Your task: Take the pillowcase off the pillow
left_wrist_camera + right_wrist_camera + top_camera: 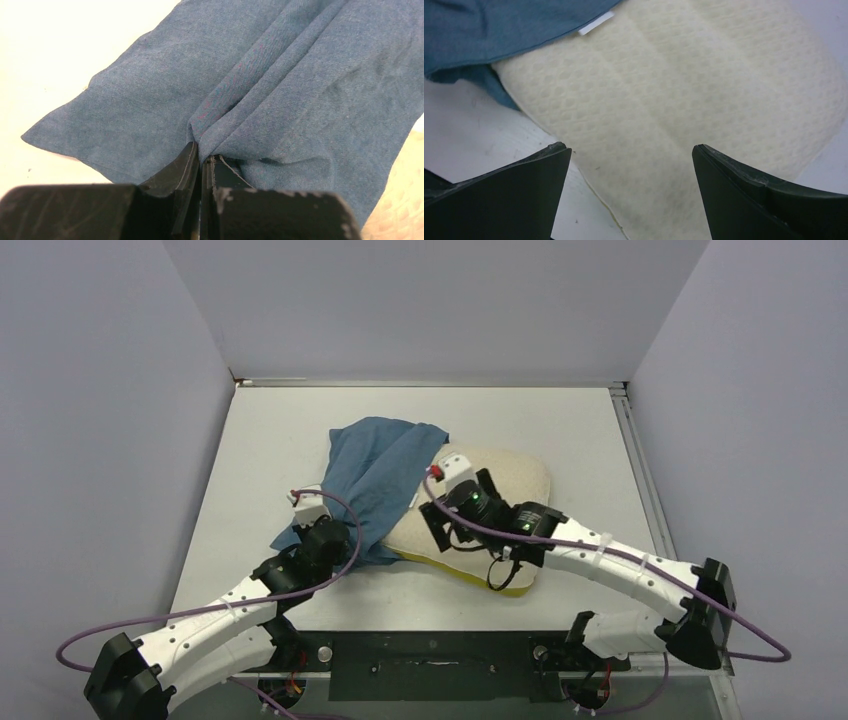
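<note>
The slate-blue pillowcase (375,475) lies bunched over the left end of the cream quilted pillow (510,480), whose yellow edge faces the arms. My left gripper (345,545) is shut on a fold of the pillowcase (280,85) near its front left part, the cloth pinched at the fingertips of the left gripper (205,157). My right gripper (452,520) hovers over the bare pillow (704,85), and in its own wrist view the right gripper (631,155) is open with nothing between its fingers. A white tag (596,23) shows at the hem of the pillowcase (499,30).
The white table (560,420) is boxed in by grey walls at the back and sides, with a metal rail (635,460) along its right edge. Purple cables (200,605) loop from both arms near the front edge.
</note>
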`<state>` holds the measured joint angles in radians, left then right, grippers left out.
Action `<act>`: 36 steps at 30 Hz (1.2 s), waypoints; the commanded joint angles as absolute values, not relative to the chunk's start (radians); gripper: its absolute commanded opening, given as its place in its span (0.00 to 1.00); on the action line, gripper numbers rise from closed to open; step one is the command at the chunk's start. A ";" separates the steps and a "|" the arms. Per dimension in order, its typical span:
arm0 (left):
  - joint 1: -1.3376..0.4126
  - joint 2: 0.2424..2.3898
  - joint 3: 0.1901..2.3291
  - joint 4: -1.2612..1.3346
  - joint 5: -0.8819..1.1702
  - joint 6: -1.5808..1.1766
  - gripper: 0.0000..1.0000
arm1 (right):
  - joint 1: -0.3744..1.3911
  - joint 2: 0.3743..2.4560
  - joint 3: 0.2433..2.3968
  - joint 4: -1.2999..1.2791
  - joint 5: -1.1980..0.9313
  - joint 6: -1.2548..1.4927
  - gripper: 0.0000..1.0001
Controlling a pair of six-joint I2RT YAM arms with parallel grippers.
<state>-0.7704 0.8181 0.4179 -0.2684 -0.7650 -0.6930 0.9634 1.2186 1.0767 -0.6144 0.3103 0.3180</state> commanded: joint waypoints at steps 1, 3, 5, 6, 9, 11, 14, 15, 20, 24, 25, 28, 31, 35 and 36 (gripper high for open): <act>-0.760 0.802 0.440 -0.194 -0.806 -0.660 0.00 | 1.119 1.314 1.121 -0.560 0.384 0.193 0.99; -0.759 0.796 0.439 -0.188 -0.805 -0.656 0.00 | 1.183 1.366 1.125 -0.549 0.431 0.160 1.00; -0.759 0.791 0.436 -0.179 -0.800 -0.652 0.00 | 1.223 1.431 1.132 -0.539 0.476 0.133 0.94; -0.759 0.789 0.436 -0.175 -0.797 -0.650 0.00 | 1.237 1.456 1.138 -0.535 0.489 0.122 0.93; -0.757 0.787 0.433 -0.171 -0.791 -0.646 0.00 | 1.254 1.518 1.134 -0.501 0.539 0.091 0.92; -0.757 0.784 0.433 -0.173 -0.789 -0.647 0.00 | 1.256 1.546 1.122 -0.474 0.566 0.072 0.91; -0.758 0.780 0.430 -0.172 -0.789 -0.646 0.00 | 1.255 1.570 1.090 -0.416 0.590 0.037 0.90; -0.757 0.778 0.428 -0.171 -0.791 -0.646 0.00 | 1.255 1.578 1.079 -0.398 0.591 0.028 0.90; -0.757 0.779 0.428 -0.170 -0.797 -0.648 0.00 | 1.246 1.625 1.038 -0.339 0.567 0.015 0.90; -0.756 0.779 0.425 -0.177 -0.808 -0.658 0.00 | 1.238 1.656 1.011 -0.309 0.551 0.031 0.90; -0.755 0.778 0.425 -0.180 -0.810 -0.663 0.00 | 1.229 1.658 0.997 -0.294 0.537 0.037 0.90; -0.751 0.771 0.423 -0.188 -0.812 -0.674 0.00 | 1.189 1.654 0.960 -0.254 0.509 0.062 0.95; -0.747 0.763 0.425 -0.193 -0.810 -0.685 0.00 | 1.157 1.636 0.928 -0.225 0.496 0.081 0.89; -0.738 0.766 0.439 -0.198 -0.813 -0.698 0.00 | 1.143 1.599 0.920 -0.223 0.495 0.101 0.43; -0.734 0.768 0.445 -0.199 -0.814 -0.700 0.00 | 1.143 1.583 0.920 -0.224 0.492 0.105 0.34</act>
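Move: The right hand, empty and open, hangs above the half-bared pillow; the near-left part of the pillow that it will pinch lies about 5 cm to its left, 1 cm back and 15 cm below. The pillow's exposed middle is some 6 cm to its right and 1 cm ahead, the bunched pillowcase about 14 cm left and 6 cm ahead, both roughly 16 cm down. From the left hand, which grips the pillowcase, that pinch spot is some 18 cm right, 3 cm back and 6 cm lower. The right hand drops about 14 cm onto the pillow's near-left part beside the pillowcase's edge, first swinging left and some 5 cm back, then easing forward again to end about 5 cm left of its start, with the wrist turning some 15 degrees counter-clockwise and its left side tilting down. Its fingers stay wide open on the way down and only at the bottom close to about half, pinching a fold of the cream pillow, while the left hand keeps its grip on the pillowcase and rises barely 1.5 cm. ##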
